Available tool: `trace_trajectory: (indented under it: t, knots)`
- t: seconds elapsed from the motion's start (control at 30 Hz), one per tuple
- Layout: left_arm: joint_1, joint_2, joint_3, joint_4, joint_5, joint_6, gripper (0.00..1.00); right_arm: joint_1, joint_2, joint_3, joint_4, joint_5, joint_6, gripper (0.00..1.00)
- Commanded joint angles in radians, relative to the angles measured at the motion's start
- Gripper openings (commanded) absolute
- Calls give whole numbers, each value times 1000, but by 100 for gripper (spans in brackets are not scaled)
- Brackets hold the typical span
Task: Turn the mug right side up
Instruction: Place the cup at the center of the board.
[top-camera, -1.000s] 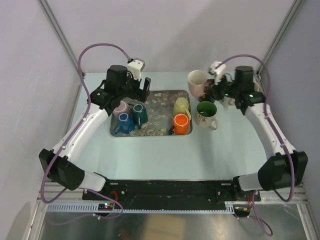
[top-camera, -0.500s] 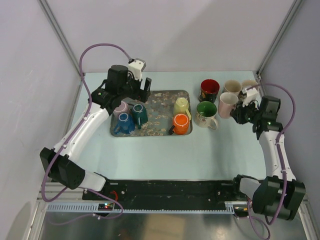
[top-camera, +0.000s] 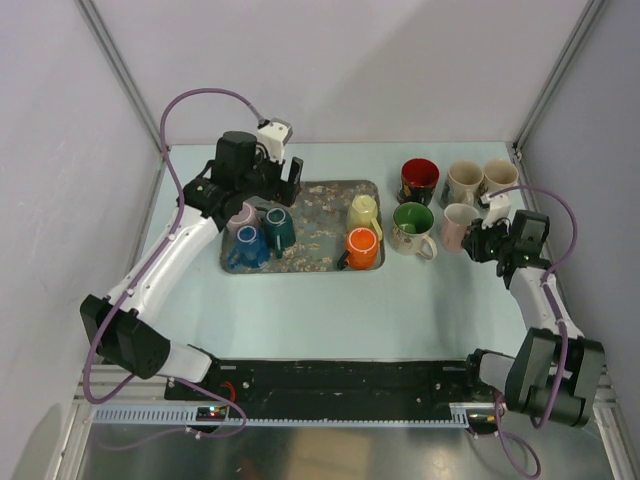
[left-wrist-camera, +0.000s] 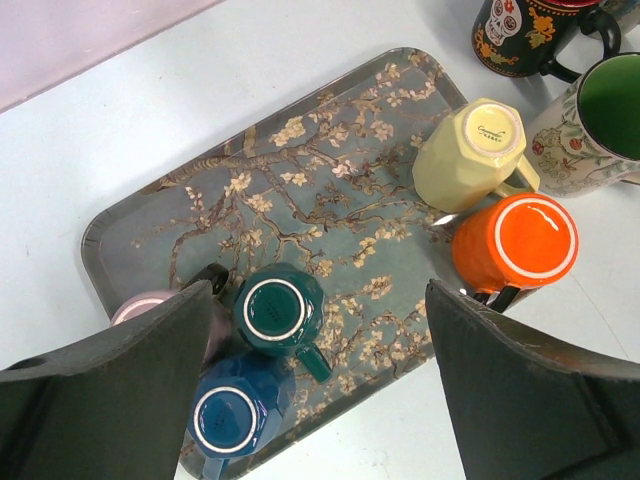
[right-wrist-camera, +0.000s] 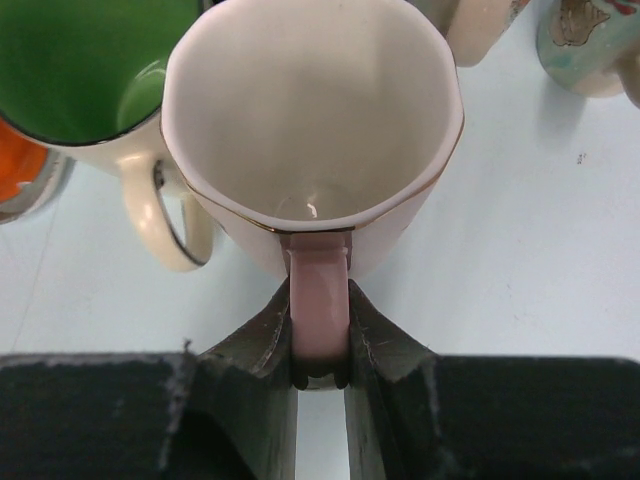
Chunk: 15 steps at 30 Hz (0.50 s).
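Observation:
The pink mug (top-camera: 458, 225) stands mouth up beside the green-lined mug (top-camera: 412, 222), at or just above the table top; I cannot tell which. My right gripper (top-camera: 482, 240) is shut on its pink handle (right-wrist-camera: 320, 300), and the white inside of the mug (right-wrist-camera: 310, 130) shows in the right wrist view. My left gripper (top-camera: 285, 178) hangs open over the flowered tray (top-camera: 325, 195), holding nothing. Below its wide-apart fingers (left-wrist-camera: 120, 390), several mugs stand upside down on the tray (left-wrist-camera: 300, 190): teal (left-wrist-camera: 280, 310), blue (left-wrist-camera: 235, 418), yellow (left-wrist-camera: 470, 150) and orange (left-wrist-camera: 515, 240).
A pink upside-down mug (top-camera: 242, 215) sits at the tray's left end. Upright mugs stand at the back right: a black one with a red inside (top-camera: 419, 178) and two cream ones (top-camera: 464, 180) (top-camera: 499, 176). The enclosure's right wall is close to the right arm.
My right arm has swung from the back centre to the right, carrying the pink mug, and lowered it beside the green-lined mug. The left arm has stayed put.

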Motion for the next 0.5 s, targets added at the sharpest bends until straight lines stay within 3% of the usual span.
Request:
trace_trajectory:
  t: [0.0, 0.37, 0.47]
  knots:
    - [2, -37, -4, 28, 8, 26, 90, 16, 65, -2, 287, 5, -26, 0]
    - [2, -40, -28, 28, -1, 41, 90, 81, 181, -8, 332, 29, -114, 0]
    - [2, -38, -35, 28, -1, 49, 90, 96, 195, -7, 335, 43, -137, 6]
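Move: The upright pink mug, its handle already in the right fingers, is bound for the empty patch of table about 9 cm ahead of that hand, 4 cm to its left and 10 cm below. The green-lined mug stands 9 cm to the left of that patch and level with it. The nearer cream mug is about 12 cm beyond the patch and 7 cm right, the red-lined mug as far beyond but 6 cm left. From the left hand the patch lies some 44 cm right, 4 cm ahead and 25 cm below. The pink mug is brought down about 4 cm and roughly 3 cm forward by the right hand, into the gap beside the green-lined mug and towards the nearer cream mug, edging slightly left late on and slowing as it sinks. The wrist turns some 5 degrees counter-clockwise while its left side dips about as much; the fingers keep their pinch on the handle. ##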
